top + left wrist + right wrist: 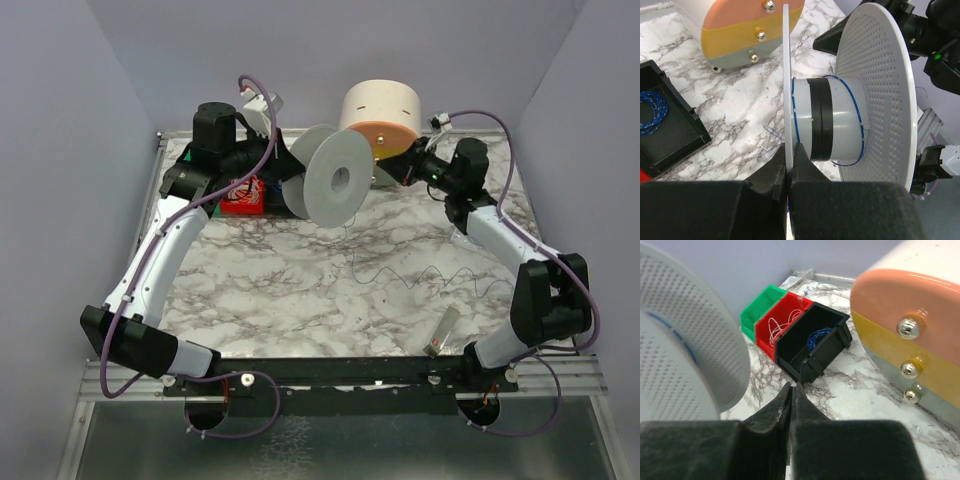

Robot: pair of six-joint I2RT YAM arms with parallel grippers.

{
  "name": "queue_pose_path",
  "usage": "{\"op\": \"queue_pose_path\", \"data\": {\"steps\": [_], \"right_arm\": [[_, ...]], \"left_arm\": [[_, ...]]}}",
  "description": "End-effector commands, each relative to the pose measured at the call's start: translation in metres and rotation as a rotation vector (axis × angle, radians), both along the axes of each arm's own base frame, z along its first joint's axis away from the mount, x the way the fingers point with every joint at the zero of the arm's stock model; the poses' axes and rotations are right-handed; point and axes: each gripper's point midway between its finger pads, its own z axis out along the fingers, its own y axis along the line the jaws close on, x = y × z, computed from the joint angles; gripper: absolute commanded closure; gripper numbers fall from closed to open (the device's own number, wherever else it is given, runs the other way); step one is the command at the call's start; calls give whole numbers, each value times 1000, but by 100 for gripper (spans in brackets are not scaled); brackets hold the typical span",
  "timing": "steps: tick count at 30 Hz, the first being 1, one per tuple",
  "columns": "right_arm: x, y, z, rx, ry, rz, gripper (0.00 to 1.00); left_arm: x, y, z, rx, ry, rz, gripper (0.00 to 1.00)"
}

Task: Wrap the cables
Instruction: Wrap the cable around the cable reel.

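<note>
The cable [400, 276] is a hair-thin dark wire that drops from under the white spool [335, 180] and squiggles rightward over the marble table. In the left wrist view the spool's hub [840, 125] carries a black band [821, 120] and a loose blue wire loop. My left gripper [791, 146] is shut on the edge of the spool's thin near flange [786, 75] and holds the spool upright. My right gripper [792, 386] is shut just right of the spool's perforated flange [695, 335], above the table. No wire shows between its fingers.
A cream and peach drum [380, 115] with metal studs stands behind the spool. Green [757, 310], red [782, 320] and black [815, 340] bins with small wire coils sit at the back left. A small clear tube [443, 330] lies near the right arm's base.
</note>
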Motion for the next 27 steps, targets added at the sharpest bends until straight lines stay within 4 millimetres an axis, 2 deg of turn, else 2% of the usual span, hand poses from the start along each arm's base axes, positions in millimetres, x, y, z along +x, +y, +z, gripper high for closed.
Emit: {"op": "queue_pose_path", "data": {"steps": [1, 4, 6, 11, 13, 14, 16, 21, 24, 27], "right_arm": [[-29, 6, 24, -104, -188, 151, 87], [-41, 3, 13, -204, -302, 195, 62], [-48, 4, -1, -274, -368, 251, 50], [-75, 12, -41, -346, -450, 476, 35], [-88, 17, -50, -332, -507, 575, 23], [-95, 18, -52, -324, -540, 612, 12], [-101, 22, -55, -303, -576, 648, 1], [-117, 42, -58, -242, -570, 741, 0], [-126, 68, -70, -257, -564, 777, 0], [-124, 88, -77, -251, -545, 776, 0]], "left_arm": [[-1, 0, 45, -12, -131, -13, 100], [-3, -4, 62, -33, -157, -34, 100], [-5, -7, 70, -46, -167, -47, 100], [-10, -11, 82, -72, -178, -78, 100], [-12, -12, 85, -80, -180, -86, 100], [-14, -12, 87, -85, -181, -91, 100], [-16, -13, 90, -94, -181, -97, 100], [-22, -15, 95, -116, -185, -116, 100], [-26, -16, 97, -131, -184, -133, 100], [-30, -18, 98, -143, -179, -152, 100]]}}
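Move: The right gripper, shut at the reel's far right side, goes for the loose cable hanging below the cable reel, about 14 cm back, 7 cm left and 12 cm lower. The reel's middle stands some 10 cm to that gripper's left, 4 cm back and 6 cm higher; the striped drum lies about 13 cm ahead, 2 cm right and 14 cm below. The left gripper already holds the reel, whose middle is about 6 cm right, 1 cm back and 3 cm below; the hanging cable lies roughly 11 cm back, 10 cm right and 21 cm below. Draw the right gripper back about 12 cm, letting it rise slightly first, then sink to some 7 cm below its start and swing left under the reel to the hanging cable, turning counter-clockwise some 40 degrees while its fingers open wide. Meanwhile keep the left gripper's pinch on the reel's flange and raise it about 6 cm. ##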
